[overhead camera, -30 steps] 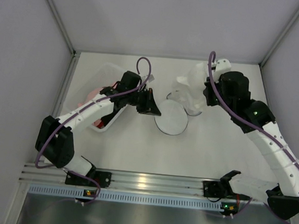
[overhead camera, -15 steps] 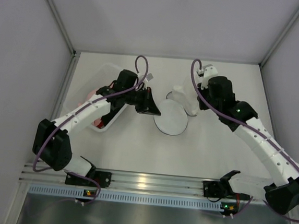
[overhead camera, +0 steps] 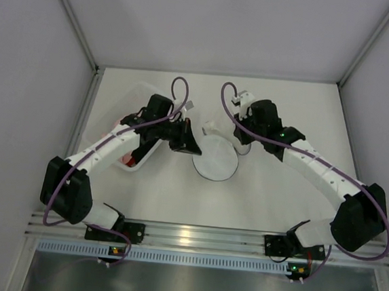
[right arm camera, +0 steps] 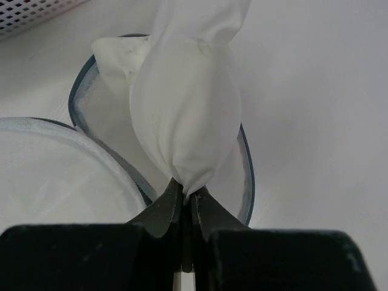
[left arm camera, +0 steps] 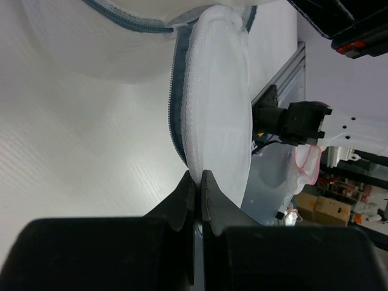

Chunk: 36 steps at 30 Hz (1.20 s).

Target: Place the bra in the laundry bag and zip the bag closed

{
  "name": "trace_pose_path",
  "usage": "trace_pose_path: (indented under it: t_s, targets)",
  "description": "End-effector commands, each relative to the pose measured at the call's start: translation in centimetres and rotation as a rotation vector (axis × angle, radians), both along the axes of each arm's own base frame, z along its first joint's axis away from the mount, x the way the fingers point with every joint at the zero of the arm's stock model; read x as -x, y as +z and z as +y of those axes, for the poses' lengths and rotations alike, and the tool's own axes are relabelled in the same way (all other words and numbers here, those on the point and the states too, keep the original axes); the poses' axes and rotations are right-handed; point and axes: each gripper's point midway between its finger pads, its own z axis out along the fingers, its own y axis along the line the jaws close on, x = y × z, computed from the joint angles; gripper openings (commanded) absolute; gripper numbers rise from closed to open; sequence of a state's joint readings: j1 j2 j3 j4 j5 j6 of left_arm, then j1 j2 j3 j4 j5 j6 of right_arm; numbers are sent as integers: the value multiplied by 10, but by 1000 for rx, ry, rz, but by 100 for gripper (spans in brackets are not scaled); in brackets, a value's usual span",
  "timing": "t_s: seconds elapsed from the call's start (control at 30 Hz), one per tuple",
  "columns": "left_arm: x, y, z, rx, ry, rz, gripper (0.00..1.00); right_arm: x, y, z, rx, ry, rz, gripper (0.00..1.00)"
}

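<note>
The laundry bag (overhead camera: 215, 157), a round white mesh pouch with a thin dark rim, lies open mid-table. My left gripper (overhead camera: 193, 147) is shut on the left edge of one half. In the left wrist view that half (left arm camera: 218, 91) stands up on edge from the left gripper (left arm camera: 197, 176). My right gripper (overhead camera: 229, 127) is shut on the bra (overhead camera: 213, 129), a bunched white cloth. In the right wrist view the bra (right arm camera: 185, 91) hangs from the right gripper (right arm camera: 187, 191) over the bag's other half (right arm camera: 245, 176); the raised half (right arm camera: 54, 176) is to its left.
A clear plastic bin (overhead camera: 140, 86) stands at the left, under my left arm, with a pink cloth (overhead camera: 120, 122) and a black-and-red item (overhead camera: 132, 159) inside. Grey walls enclose the table on three sides. The arm bases sit on the rail at the near edge.
My right arm has swung left with the bra, from the far right of the bag to over it. The left gripper and the bag have shifted slightly left and nearer.
</note>
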State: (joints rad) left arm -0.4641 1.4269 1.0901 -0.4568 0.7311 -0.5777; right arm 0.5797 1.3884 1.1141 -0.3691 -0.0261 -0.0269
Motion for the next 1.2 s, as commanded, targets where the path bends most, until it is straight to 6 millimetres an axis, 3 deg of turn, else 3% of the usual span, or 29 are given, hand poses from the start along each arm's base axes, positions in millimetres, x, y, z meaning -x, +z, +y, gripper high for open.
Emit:
trace_pose_path:
  t_s: [0.0, 0.17, 0.4, 0.5, 0.67, 0.7, 0.73, 0.87, 0.93, 1.03, 1.1, 1.17]
  targets:
    - [5, -1, 13, -53, -28, -76, 0, 14, 6, 16, -48, 125, -3, 0]
    - [1, -2, 24, -113, -14, -109, 0, 45, -30, 16, 29, 182, 131, 0]
    - [-7, 15, 27, -88, 1, -134, 0, 56, -66, 23, 143, 169, 144, 0]
    - [-9, 18, 29, -101, 8, -148, 0, 53, -75, 17, 198, 132, 160, 0]
    - [-10, 23, 37, -144, 8, -190, 0, 47, -69, 11, 222, 82, 148, 2]
    - [-10, 27, 36, -141, 5, -200, 0, 46, -66, 11, 219, 69, 148, 11]
    - [-11, 28, 37, -145, 1, -209, 0, 45, -57, 13, 201, 54, 146, 43]
    - [-8, 27, 39, -158, -9, -207, 0, 53, -23, 12, 125, 25, 143, 92]
    - [-7, 26, 40, -161, -13, -204, 0, 58, 2, 12, 65, 20, 113, 99]
    - [-7, 25, 39, -157, -15, -200, 0, 60, 39, 7, -7, -20, 62, 99]
    - [-6, 25, 39, -153, -18, -196, 0, 56, 52, -4, -22, -72, 29, 99]
    - [-5, 25, 38, -147, -21, -187, 0, 51, 52, -13, -17, -132, 18, 98]
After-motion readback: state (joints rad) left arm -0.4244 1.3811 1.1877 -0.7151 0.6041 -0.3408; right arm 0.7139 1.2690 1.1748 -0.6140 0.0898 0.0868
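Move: The right hand holds the bra over the open right half of the laundry bag; that half's middle lies about 4 cm ahead of this hand, 4 cm to its left and some 12 cm below. The bag's raised left half is centred roughly 5 cm back and 7 cm left of the right hand. From the left hand, which holds that raised half, the right half's middle is about 10 cm ahead, 9 cm to the right and 13 cm down. The right hand lowers the bra some 8 cm into the open right half of the laundry bag while drawing back about 5 cm, with a slight swing to the left and back, then opens its fingers wide, lets go of the bra and rises steeply by about 10 cm, empty. Meanwhile the left hand keeps its pinch on the bag's left half and draws it about 4 cm to the left, dipping a little and coming back up as the wrist rolls some 10 degrees. ##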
